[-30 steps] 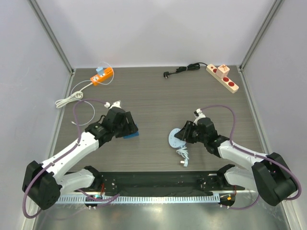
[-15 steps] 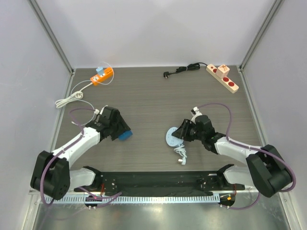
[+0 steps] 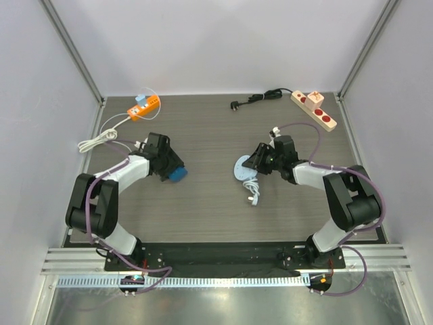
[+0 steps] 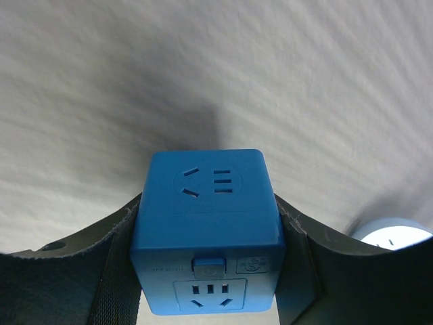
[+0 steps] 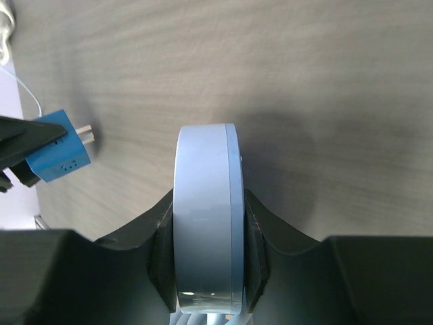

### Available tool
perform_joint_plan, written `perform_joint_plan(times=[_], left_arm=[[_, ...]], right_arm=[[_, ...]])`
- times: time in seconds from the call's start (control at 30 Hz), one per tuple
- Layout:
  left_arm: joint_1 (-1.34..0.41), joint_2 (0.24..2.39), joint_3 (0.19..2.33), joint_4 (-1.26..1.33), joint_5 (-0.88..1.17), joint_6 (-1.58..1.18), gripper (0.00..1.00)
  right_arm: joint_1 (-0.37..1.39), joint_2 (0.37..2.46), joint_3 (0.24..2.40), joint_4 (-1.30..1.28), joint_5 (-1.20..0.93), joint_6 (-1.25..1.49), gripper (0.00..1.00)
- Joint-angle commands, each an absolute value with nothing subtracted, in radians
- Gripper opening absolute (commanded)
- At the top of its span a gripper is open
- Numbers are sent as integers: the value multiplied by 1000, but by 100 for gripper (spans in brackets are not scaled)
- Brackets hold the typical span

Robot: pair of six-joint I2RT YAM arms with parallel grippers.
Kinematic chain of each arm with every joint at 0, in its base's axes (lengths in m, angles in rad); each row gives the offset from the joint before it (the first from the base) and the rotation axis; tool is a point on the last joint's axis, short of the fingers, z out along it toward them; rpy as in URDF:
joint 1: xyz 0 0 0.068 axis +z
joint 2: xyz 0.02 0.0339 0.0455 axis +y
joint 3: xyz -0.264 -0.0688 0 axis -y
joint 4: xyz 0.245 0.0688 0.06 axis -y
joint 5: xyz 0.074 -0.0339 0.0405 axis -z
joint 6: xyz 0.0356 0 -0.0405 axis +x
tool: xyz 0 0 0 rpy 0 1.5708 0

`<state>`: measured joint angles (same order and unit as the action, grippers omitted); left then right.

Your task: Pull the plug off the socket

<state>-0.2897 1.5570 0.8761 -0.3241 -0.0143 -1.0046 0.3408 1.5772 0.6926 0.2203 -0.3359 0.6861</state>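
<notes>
A blue cube plug block (image 4: 206,230) with socket holes on its faces sits between the pads of my left gripper (image 4: 210,254), which is shut on its two sides. From the top view the cube (image 3: 177,174) is left of centre. My right gripper (image 5: 205,237) is shut on the rim of a pale blue round socket disc (image 5: 203,217), held on edge. A white cord (image 3: 254,193) trails from the disc (image 3: 243,169). Cube and disc are apart. In the right wrist view the cube (image 5: 59,145) shows bare metal prongs (image 5: 84,132) pointing toward the disc.
An orange power strip (image 3: 145,106) with a coiled white cord (image 3: 98,139) lies at the back left. A beige strip with red sockets (image 3: 313,110) and a black cable (image 3: 260,98) lie at the back right. Grey walls close in the wood-grain table (image 3: 216,128).
Both grippers have moved away from the near edge toward the middle of the table, each still gripping its object. The cube and disc stay apart.
</notes>
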Motion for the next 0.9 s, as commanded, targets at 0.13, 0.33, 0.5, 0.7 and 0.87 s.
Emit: perform_joint_plan(times=[0.13,0.33,0.5,0.7,0.87], left_arm=[[-209,1661,982,-235,70,-957,9],[-209,1695,1002,-221,98,-933,44],[-209,1651,974,-221,92,-920,76],[-210,1539,976,-241,98,-876,96],[-210,1439,1011,-343,69,-833,100]], right_arm=[[305,1722,834,222,-393,629,22],[305,1764,865,193,-370,624,38],[305,1741,844,166,-341,614,59],[299,1746,931,8,-330,535,82],[299,1692,946,-60,-293,515,100]])
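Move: Both hands already carry their things low over bare table: the left has the blue plug, its set-down spot about 4 cm ahead, 1 cm left and 3 cm below. The orange strip lies some 25 cm ahead and 12 cm left of that hand. The right holds the tilted white socket, to be laid roughly 2 cm ahead, 2 cm left and 4 cm below; from this hand the black plug is about 22 cm ahead and 7 cm left. The left fingers let go of the blue plug and the right fingers open wide around the white socket, after both hands carry them level about 4 cm forward and stop. Then the left hand rises some 5 cm off the plug, its fingers tipping slightly up, while the right sinks about 1.5 cm as it opens and stays low over the socket. ##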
